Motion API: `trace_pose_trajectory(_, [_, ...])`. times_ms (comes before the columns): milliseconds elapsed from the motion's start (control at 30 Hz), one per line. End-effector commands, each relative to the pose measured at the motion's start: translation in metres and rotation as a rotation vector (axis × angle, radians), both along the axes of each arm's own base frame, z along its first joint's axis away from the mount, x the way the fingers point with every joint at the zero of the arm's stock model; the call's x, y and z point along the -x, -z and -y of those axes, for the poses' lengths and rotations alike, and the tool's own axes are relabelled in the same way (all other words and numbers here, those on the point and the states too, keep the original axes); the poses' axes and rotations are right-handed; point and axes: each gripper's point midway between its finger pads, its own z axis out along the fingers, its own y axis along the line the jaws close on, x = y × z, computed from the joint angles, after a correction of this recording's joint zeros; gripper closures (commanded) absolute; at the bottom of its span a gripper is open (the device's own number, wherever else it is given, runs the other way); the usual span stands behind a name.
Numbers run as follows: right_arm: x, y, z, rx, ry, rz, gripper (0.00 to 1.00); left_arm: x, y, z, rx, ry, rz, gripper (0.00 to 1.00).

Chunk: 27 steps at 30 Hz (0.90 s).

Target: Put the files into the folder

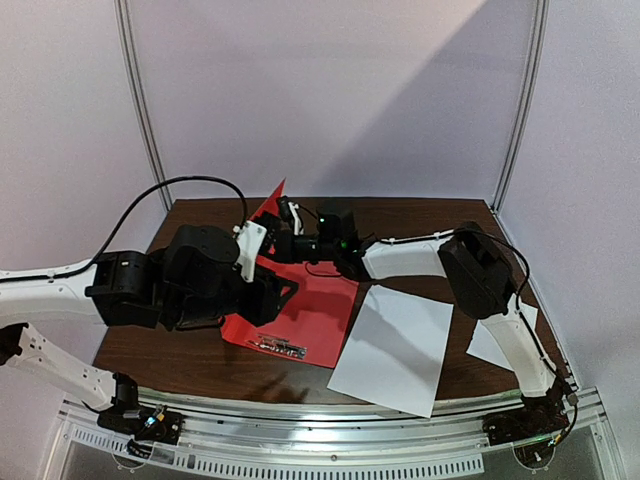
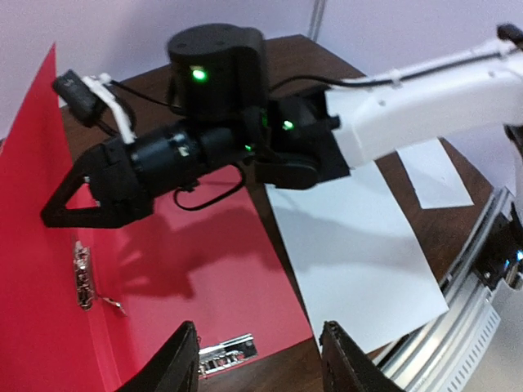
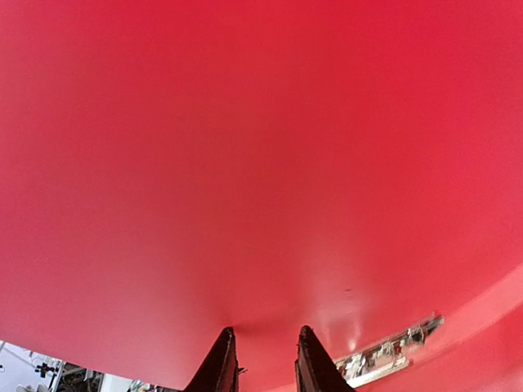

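Observation:
The red folder [image 1: 320, 300] lies open on the table, its left cover [image 2: 33, 163] standing raised. My right gripper [image 1: 287, 215] reaches in from the right. Its narrowly open fingertips [image 3: 227, 343] press against the cover's inner face [image 3: 261, 163], with nothing between them. My left gripper [image 2: 261, 359] hovers open over the folder's near edge, holding nothing. The large white sheet [image 1: 395, 345] lies flat just right of the folder [image 2: 212, 269], and the smaller sheet [image 1: 490, 345] sits further right, partly hidden under the right arm.
Metal clips [image 2: 225, 357] sit at the folder's near edge and along its fold [image 2: 82, 273]. The right arm [image 1: 420, 255] stretches across the table above the large sheet [image 2: 359, 253]. A metal rail [image 1: 320, 420] borders the near edge, and white walls enclose the back.

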Motion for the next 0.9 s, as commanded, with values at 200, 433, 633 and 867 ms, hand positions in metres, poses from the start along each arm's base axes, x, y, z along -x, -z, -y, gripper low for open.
trace_pose_trajectory(200, [-0.016, 0.09, -0.027, 0.095, 0.101, -0.095, 0.7, -0.064, 0.045, -0.086, 0.011, -0.382, -0.081, 0.48])
trace_pose_trajectory(433, [-0.017, 0.113, -0.031, 0.134, 0.11, -0.103, 0.69, -0.11, 0.095, -0.131, -0.006, -0.6, -0.143, 0.48])
trace_pose_trajectory(633, [-0.011, 0.113, -0.02, 0.2, 0.11, -0.064, 0.56, -0.138, 0.126, -0.155, -0.041, -0.684, -0.18, 0.48])
trace_pose_trajectory(867, [-0.01, 0.068, -0.004, 0.21, 0.123, 0.029, 0.34, -0.158, 0.161, -0.18, -0.057, -0.748, -0.258, 0.45])
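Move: The upper metal clip by the folder's spine lies about 6 cm left of the right hand, some 3 cm farther out and 11 cm below its fingertips. From the left hand it is roughly 21 cm ahead, 14 cm to the left and 19 cm down. The lower clip sits some 17 cm nearer the base than the upper one and 11 cm to its right; the white files lie about 36 cm to its right and 18 cm back. The upper clip draws both hands in. The right comes down about 10 cm beside it, mostly early on, then spreads its fingers from a quarter to nearly two-thirds open around the lever end. The left, half open throughout, sweeps left, forward and down towards the clip, some 27 cm in all, turning about 40 degrees counter-clockwise and tipping slightly down. ##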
